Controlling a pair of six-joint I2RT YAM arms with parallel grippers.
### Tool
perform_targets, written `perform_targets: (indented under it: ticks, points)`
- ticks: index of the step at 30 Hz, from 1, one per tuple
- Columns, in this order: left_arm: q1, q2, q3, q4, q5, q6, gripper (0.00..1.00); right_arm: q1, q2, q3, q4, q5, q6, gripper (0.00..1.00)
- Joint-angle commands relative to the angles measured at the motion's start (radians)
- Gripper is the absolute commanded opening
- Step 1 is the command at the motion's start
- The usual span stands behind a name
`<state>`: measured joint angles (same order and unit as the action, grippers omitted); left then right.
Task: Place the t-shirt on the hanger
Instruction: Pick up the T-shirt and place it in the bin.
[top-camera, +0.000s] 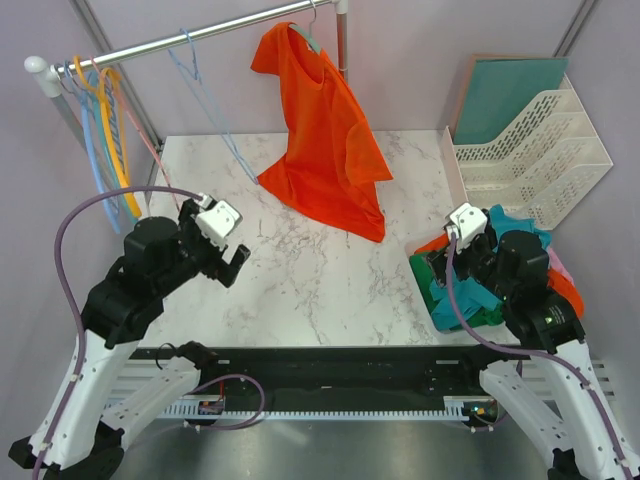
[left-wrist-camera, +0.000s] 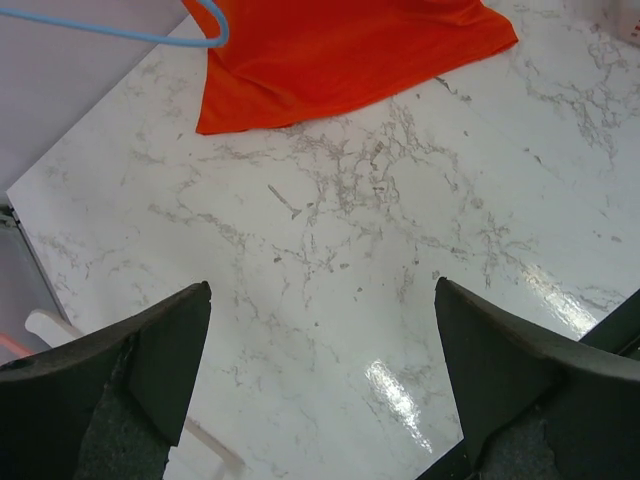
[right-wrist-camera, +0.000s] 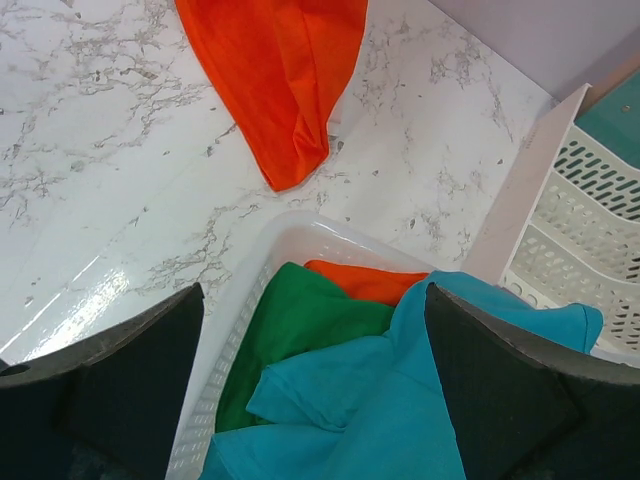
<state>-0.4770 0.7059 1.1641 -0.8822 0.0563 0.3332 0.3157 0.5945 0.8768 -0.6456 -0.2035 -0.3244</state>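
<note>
The teal-blue t-shirt (right-wrist-camera: 370, 410) lies crumpled on top of other clothes in a white basket (right-wrist-camera: 240, 300) at the table's right; it also shows in the top view (top-camera: 470, 300). The pale-blue hanger (top-camera: 192, 62) hangs empty on the rail (top-camera: 150, 45), left of the middle, and its lower bar shows in the left wrist view (left-wrist-camera: 120, 35). My right gripper (right-wrist-camera: 312, 290) is open and empty just above the t-shirt in the basket (top-camera: 452, 262). My left gripper (left-wrist-camera: 322, 290) is open and empty above bare marble at the left (top-camera: 232, 268).
An orange t-shirt (top-camera: 325, 140) hangs from the rail on another hanger, its hem resting on the table (left-wrist-camera: 340, 50). Orange, pink and blue hangers (top-camera: 110, 130) hang at the rail's left end. A dark green garment (right-wrist-camera: 300, 330) lies in the basket. A white file tray (top-camera: 530, 150) stands at the back right.
</note>
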Motion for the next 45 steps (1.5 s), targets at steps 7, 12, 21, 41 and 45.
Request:
perform_targets:
  ticks: [7, 12, 21, 41, 45]
  points:
    - [0.006, 0.158, 0.114, 0.14, 0.233, -0.034, 0.99, -0.029, 0.085, 0.119, -0.135, 0.09, -0.051, 0.98]
    - [0.002, 0.153, 0.082, 0.169, 0.473, 0.0, 0.99, -0.059, 0.163, 0.208, -0.435, 0.145, -0.134, 0.98]
    - [-0.028, 0.144, 0.008, 0.204, 0.456, 0.037, 0.99, -0.113, 0.252, 0.168, -0.496, 0.317, -0.134, 0.98]
    - [-0.035, 0.046, -0.027, 0.221, 0.421, 0.009, 0.98, -0.13, 0.473, 0.413, -0.479, -0.052, -0.128, 0.0]
    - [-0.035, -0.008, -0.055, 0.245, 0.467, -0.008, 0.98, -0.074, 0.548, 0.563, -0.45, -0.275, -0.078, 0.0]
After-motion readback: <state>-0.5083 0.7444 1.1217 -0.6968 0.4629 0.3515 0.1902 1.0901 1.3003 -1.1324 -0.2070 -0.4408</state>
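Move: The teal T-shirt, heaped in the white basket, lies about 11 cm to the right of the right gripper, level with it fore and aft, and some 12 cm below. The green cloth peeks out almost under this gripper, 12 cm down; an orange cloth shows about 9 cm ahead at the basket's far side, 13 cm down. The hanging orange shirt's lower corner is roughly 13 cm ahead, 14 cm left and 18 cm down. From the left gripper the teal shirt is about 55 cm right, straight across, and 15 cm lower. Swing the open right gripper about 10 cm to the right and 10 cm down onto the teal T-shirt, tipping the fingers steeply down, then shut them to pinch a fold. Lift it some 8 cm, drifting back left and a little forward, keeping the pinch. Meanwhile ease the open, empty left gripper forward and up briefly, then some 8 cm net to the right, turning about 25 degrees clockwise. ##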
